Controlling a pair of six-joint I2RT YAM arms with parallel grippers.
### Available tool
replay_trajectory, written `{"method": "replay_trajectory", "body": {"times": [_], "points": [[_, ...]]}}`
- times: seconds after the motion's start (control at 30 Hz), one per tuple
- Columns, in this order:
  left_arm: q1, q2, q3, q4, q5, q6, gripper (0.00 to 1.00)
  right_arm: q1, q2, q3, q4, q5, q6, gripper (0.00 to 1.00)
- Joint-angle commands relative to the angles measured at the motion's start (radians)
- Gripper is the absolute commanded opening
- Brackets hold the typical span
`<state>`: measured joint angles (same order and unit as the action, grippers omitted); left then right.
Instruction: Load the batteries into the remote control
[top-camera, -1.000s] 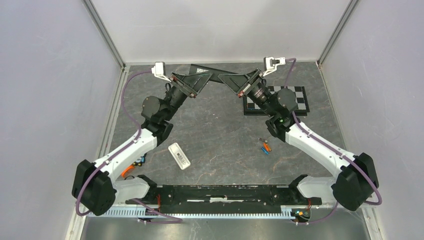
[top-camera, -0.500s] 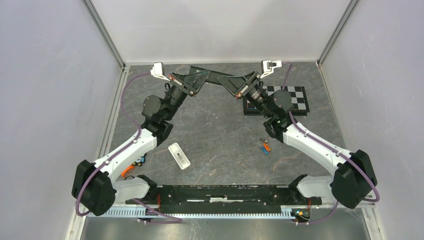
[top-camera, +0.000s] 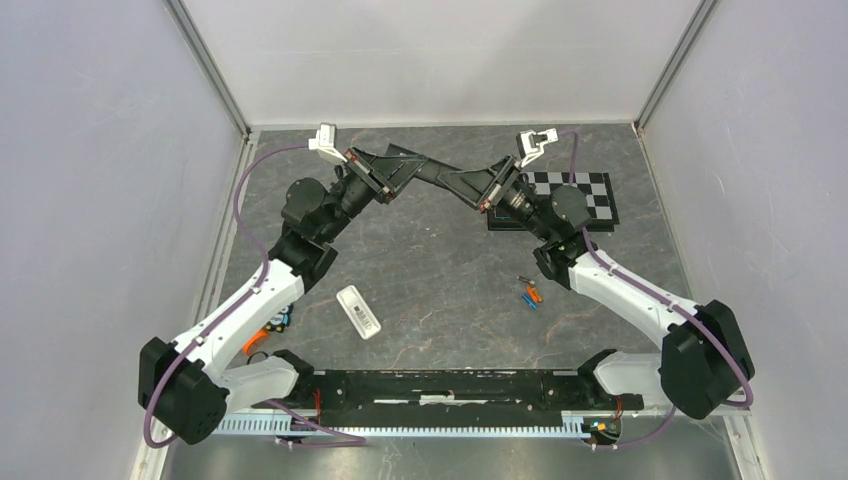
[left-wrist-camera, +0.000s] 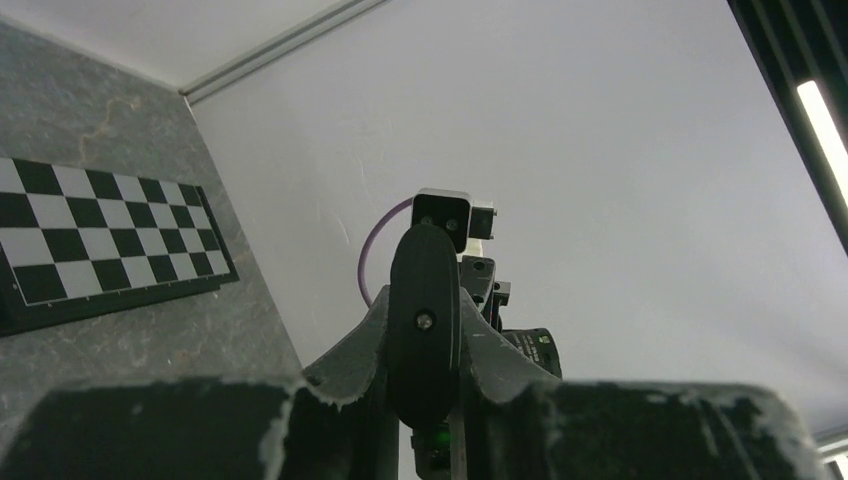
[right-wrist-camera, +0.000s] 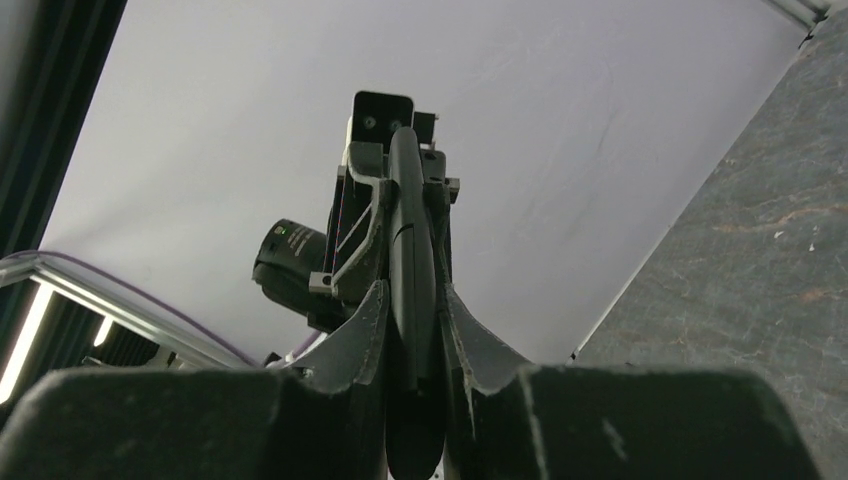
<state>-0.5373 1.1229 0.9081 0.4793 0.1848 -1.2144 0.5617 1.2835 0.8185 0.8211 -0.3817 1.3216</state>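
A long black remote control (top-camera: 443, 174) hangs above the back of the table, held between both arms. My left gripper (top-camera: 418, 165) is shut on its left end and my right gripper (top-camera: 468, 183) is shut on its right end. In the left wrist view the remote (left-wrist-camera: 424, 290) stands end-on, clamped in my left gripper (left-wrist-camera: 424, 340). The right wrist view shows the remote (right-wrist-camera: 405, 240) edge-on, pinched in my right gripper (right-wrist-camera: 412, 330). The batteries (top-camera: 529, 291), one orange, one blue and one brownish, lie together on the table right of centre.
A white oblong piece (top-camera: 359, 311) with a striped end lies on the table, left of centre. A checkerboard (top-camera: 590, 190) lies at the back right under the right arm. White walls close off the back and both sides.
My left gripper has closed on the remote's left end. Both arms have shifted, bringing the held remote slightly nearer. Batteries and white piece have not moved.
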Motion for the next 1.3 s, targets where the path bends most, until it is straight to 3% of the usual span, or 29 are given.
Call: {"method": "replay_trajectory", "body": {"times": [0.0,0.17,0.33,0.6,0.87,1.0,1.27], "points": [[0.095,-0.079,0.025,0.214,-0.008,-0.133,0.02,-0.098,-0.025,-0.079,-0.088,0.01,-0.093,0.13],[0.106,-0.08,0.026,0.212,0.01,-0.114,0.02,-0.11,-0.058,-0.106,-0.102,0.05,-0.087,0.14],[0.106,-0.08,0.026,0.18,0.017,-0.07,0.02,-0.11,-0.037,-0.068,-0.072,0.045,-0.076,0.21],[0.106,-0.07,0.031,0.076,0.032,0.086,0.02,-0.11,-0.007,-0.029,0.041,0.032,0.008,0.58],[0.106,-0.049,0.043,-0.001,0.02,0.173,0.02,-0.108,0.036,-0.009,0.116,-0.037,0.06,0.67],[0.106,-0.021,0.05,-0.077,-0.029,0.275,0.02,-0.11,0.028,-0.013,-0.071,-0.046,-0.054,0.73],[0.106,0.01,-0.02,-0.224,-0.047,0.487,0.02,-0.118,0.004,-0.013,-0.512,-0.048,-0.539,0.75]]}}
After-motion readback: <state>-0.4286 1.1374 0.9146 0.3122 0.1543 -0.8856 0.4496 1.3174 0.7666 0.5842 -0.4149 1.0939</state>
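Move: Both hands already grip the remote control between them, high over the table: its middle lies about 3 cm right and 1 cm back of the left hand, 3 cm left and 2 cm ahead of the right. Some 38 cm below the right hand are the batteries, 21 cm right and 9 cm back, and the checkerboard, 26 cm right and 13 cm ahead; the white remote lies equally low, 13 cm left and 13 cm back of the left hand. Right opens, lets go, sinks 10 cm; left, still gripping, carries remote left, then forward and down some 5 cm. ##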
